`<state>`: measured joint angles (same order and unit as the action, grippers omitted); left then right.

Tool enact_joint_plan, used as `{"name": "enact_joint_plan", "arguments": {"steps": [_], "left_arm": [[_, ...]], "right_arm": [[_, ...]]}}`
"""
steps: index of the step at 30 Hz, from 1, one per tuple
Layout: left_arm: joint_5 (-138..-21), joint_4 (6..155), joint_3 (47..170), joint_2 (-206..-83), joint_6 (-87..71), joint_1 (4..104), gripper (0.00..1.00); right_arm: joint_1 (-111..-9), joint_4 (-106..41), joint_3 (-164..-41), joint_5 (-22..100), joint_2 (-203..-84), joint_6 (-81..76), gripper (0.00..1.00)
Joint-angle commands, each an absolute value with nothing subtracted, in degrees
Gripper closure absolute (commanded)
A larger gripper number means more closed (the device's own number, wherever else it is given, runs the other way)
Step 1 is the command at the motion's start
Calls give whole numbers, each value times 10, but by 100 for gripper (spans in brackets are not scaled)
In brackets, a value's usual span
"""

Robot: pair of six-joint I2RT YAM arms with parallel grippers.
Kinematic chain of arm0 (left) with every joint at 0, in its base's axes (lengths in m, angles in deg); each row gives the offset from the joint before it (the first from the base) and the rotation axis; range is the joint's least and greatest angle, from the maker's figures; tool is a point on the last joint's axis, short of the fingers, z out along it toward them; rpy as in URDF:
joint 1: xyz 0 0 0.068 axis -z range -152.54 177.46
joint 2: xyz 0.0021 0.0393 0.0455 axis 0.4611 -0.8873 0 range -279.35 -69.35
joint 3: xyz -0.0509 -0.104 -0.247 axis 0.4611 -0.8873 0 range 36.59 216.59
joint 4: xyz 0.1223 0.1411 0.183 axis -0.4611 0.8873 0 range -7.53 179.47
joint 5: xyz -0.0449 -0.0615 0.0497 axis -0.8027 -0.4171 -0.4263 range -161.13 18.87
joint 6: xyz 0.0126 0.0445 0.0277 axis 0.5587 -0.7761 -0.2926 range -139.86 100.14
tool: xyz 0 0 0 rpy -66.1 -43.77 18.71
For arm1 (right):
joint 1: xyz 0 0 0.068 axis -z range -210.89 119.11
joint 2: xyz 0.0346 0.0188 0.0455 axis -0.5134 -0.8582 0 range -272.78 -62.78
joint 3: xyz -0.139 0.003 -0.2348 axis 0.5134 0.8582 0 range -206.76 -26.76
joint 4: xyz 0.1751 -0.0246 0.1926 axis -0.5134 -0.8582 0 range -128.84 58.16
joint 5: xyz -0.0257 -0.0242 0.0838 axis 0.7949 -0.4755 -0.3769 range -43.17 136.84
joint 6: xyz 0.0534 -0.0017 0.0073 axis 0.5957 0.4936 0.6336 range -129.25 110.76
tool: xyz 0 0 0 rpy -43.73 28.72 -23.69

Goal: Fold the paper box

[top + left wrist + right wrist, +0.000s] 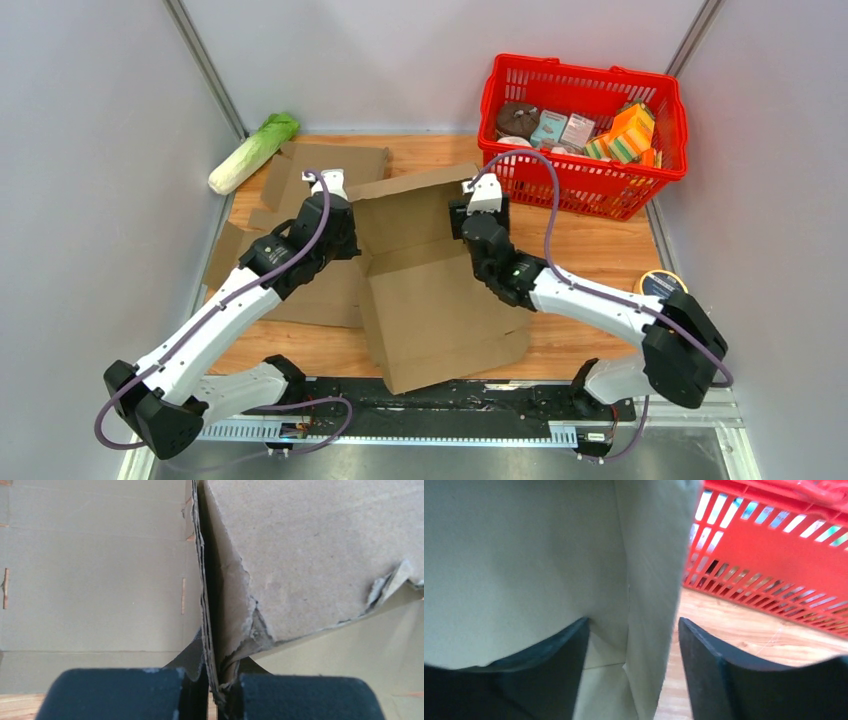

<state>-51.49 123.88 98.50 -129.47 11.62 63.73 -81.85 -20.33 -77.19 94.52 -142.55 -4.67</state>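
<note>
The paper box (pixel 440 300) is brown cardboard, lying half opened in the middle of the table with its back flap raised. My left gripper (pixel 348 232) is at the box's left back corner. In the left wrist view it (pixel 220 690) is shut on a torn, layered cardboard edge (pixel 205 605) that stands upright between the pads. My right gripper (pixel 468 225) is at the right end of the raised flap. In the right wrist view it (pixel 633 625) is open and straddles the pale cardboard wall (pixel 649 580), with a gap to the right finger (pixel 724 680).
A red basket (pixel 585 130) with several packaged goods stands at the back right, close behind the right gripper (pixel 774 545). Flat cardboard sheets (pixel 320 165) lie at the left, a cabbage (pixel 255 150) at the back left, and a round yellow-rimmed item (pixel 660 283) at the right edge.
</note>
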Motion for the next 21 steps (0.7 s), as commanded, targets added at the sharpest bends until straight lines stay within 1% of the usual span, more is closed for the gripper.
{"name": "enact_joint_plan", "arguments": {"steps": [1, 2, 3, 4, 6, 10, 12, 13, 14, 17, 18, 19, 21], "left_arm": [[-523, 1201, 1014, -1282, 132, 650, 100], [-515, 1207, 1016, -1283, 132, 651, 100], [-505, 1210, 1017, -1285, 131, 650, 100], [-490, 1212, 1019, -1286, 128, 650, 100], [-476, 1218, 1025, -1291, 118, 650, 100], [-442, 1236, 1041, -1308, 101, 647, 100], [-446, 1237, 1044, -1317, 97, 639, 100], [-455, 1237, 1044, -1320, 94, 636, 100], [-461, 1238, 1045, -1325, 93, 631, 100], [-492, 1240, 1044, -1330, 91, 602, 100], [-502, 1240, 1043, -1330, 90, 588, 100], [-520, 1239, 1041, -1328, 89, 579, 100], [-535, 1233, 1035, -1322, 88, 565, 100]], "right_arm": [[-801, -303, -757, 823, -1355, -14, 21], [-797, -316, -753, 803, -1343, -2, 15], [-791, -348, -749, 775, -1321, 3, 5], [-786, -397, -752, 716, -1313, 9, 3], [-785, -439, -752, 691, -1279, 22, 0], [-780, -540, -768, 654, -1219, 49, 0], [-767, -554, -772, 610, -1179, 60, 0], [-760, -560, -773, 548, -1169, 62, 0], [-754, -565, -775, 527, -1160, 66, 0], [-740, -590, -771, 504, -1129, 76, 0], [-726, -599, -767, 502, -1118, 83, 0], [-674, -607, -761, 457, -1114, 95, 0], [-609, -601, -727, 378, -1106, 113, 0]]}}
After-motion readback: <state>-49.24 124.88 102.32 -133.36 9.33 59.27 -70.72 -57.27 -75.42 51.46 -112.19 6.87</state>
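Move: The right hand's half-open fingers straddle the box's upright right flap, its middle about 1 cm ahead and 4 cm below. The box's bottom panel lies some 17 cm back, 6 cm left and 14 cm below; the red basket is roughly 14 cm ahead and 20 cm right, 5 cm lower. The left hand already pinches the box's left rear corner; from it the flap is about 9 cm ahead and 22 cm right, slightly lower. Opening fully, the right hand backs about 11 cm off the right flap; the left keeps its corner pinch. ##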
